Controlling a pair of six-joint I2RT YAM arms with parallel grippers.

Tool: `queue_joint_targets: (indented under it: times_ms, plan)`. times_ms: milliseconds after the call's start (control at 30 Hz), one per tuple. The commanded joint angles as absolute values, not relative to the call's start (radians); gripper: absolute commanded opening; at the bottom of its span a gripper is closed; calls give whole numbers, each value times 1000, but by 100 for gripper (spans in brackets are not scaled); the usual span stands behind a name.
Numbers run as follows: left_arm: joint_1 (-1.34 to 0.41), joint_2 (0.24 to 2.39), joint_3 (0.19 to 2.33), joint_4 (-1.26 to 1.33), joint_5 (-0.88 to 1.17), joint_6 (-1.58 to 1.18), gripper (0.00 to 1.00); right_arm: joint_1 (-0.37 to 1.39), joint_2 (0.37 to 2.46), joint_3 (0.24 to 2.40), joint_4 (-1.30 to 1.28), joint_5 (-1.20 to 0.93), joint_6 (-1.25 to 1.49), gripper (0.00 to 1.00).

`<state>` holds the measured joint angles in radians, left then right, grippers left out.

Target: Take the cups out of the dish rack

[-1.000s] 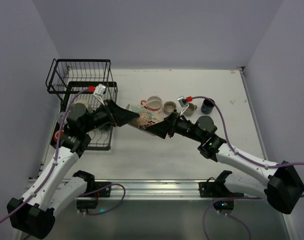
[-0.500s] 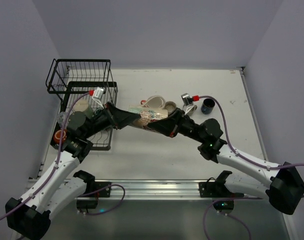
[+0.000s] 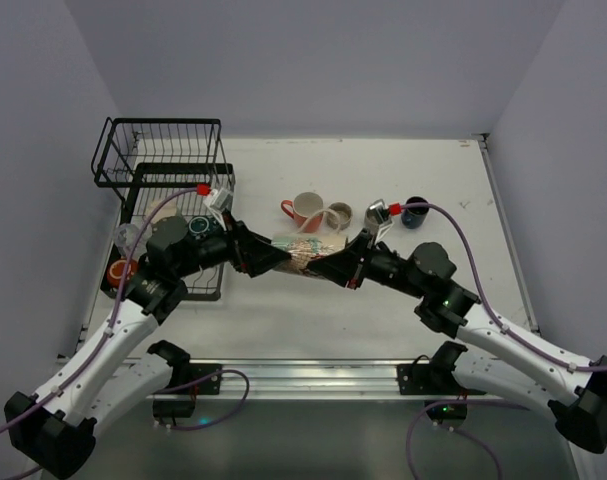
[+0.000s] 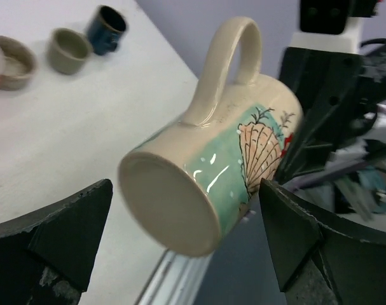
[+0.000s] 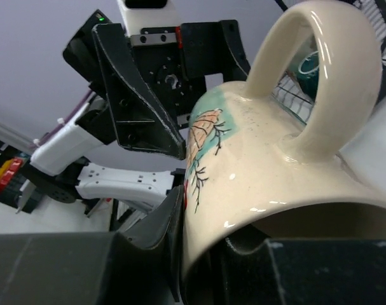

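A cream mug (image 3: 308, 250) with a teal shell pattern hangs on its side above the table's middle, handle up. My right gripper (image 3: 335, 267) is shut on its rim (image 5: 275, 171), one finger inside the mouth and one outside. My left gripper (image 3: 271, 259) stands open around the mug's base (image 4: 173, 203), its fingers (image 4: 72, 225) apart from the mug on both sides. The black wire dish rack (image 3: 158, 165) sits at the back left, holding a dark teal cup (image 3: 201, 228), an orange cup (image 3: 120, 270) and a clear glass (image 3: 128, 236).
On the table behind the mug stand an orange-red and cream mug (image 3: 305, 208), a beige cup (image 3: 340, 213), a grey cup (image 3: 375, 212) and a dark blue cup (image 3: 415, 211). Purple cables loop over both arms. Walls close the left, right and back.
My right gripper shut on the mug's rim, then my left gripper opened and let the mug go. Both arms with the mug shifted slightly toward the near edge.
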<state>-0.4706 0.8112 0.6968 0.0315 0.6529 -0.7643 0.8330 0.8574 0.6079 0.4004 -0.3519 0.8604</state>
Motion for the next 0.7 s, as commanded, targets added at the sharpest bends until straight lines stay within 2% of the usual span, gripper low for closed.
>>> queue_joint_targets:
  times_ms: [0,267,300,433,667]
  plan:
    - [-437,773,753,-128,488,-537,100,801,773,692,272,-232,775,0]
    - [-437,681,824,-400,163,-331,100,752,778,826,-130,-117,631,0]
    - [-437,669,816,-414,144,-304,100,735,790,848,-246,-98,596,0]
    - [-437,612,753,-434,91,-278,100,606,865,936,-446,-69,517,0]
    - [-437,523,664,-379,84,-293,100,465,1112,1090,-693,198,414,0]
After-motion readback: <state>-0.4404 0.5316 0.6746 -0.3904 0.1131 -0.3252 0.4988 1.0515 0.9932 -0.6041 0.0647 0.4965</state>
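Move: The right hand already pinches the patterned mug's wall by its mouth. From that hand the green cup in the finished row stands about 30 cm ahead, 16 to the right and 28 below, with the small stone cup 11 cm to the green cup's left and the blue mug 10 to its right. From the left hand, the teal mug in the rack lies roughly 22 cm ahead, 20 left and 20 lower; the cream cup is some 13 cm farther left and 3 farther out. Swinging right, forward and down by some 15, 11 and 11 cm, the right hand carries the patterned mug towards the row of cups, keeping its pinch on the wall while its fingers tip steeply down and turn clockwise. The left hand, its fingers already wide open, backs off the mug's base end, going mostly left towards the rack and the teal mug while sinking, turning counter-clockwise and tipping its fingers down. ##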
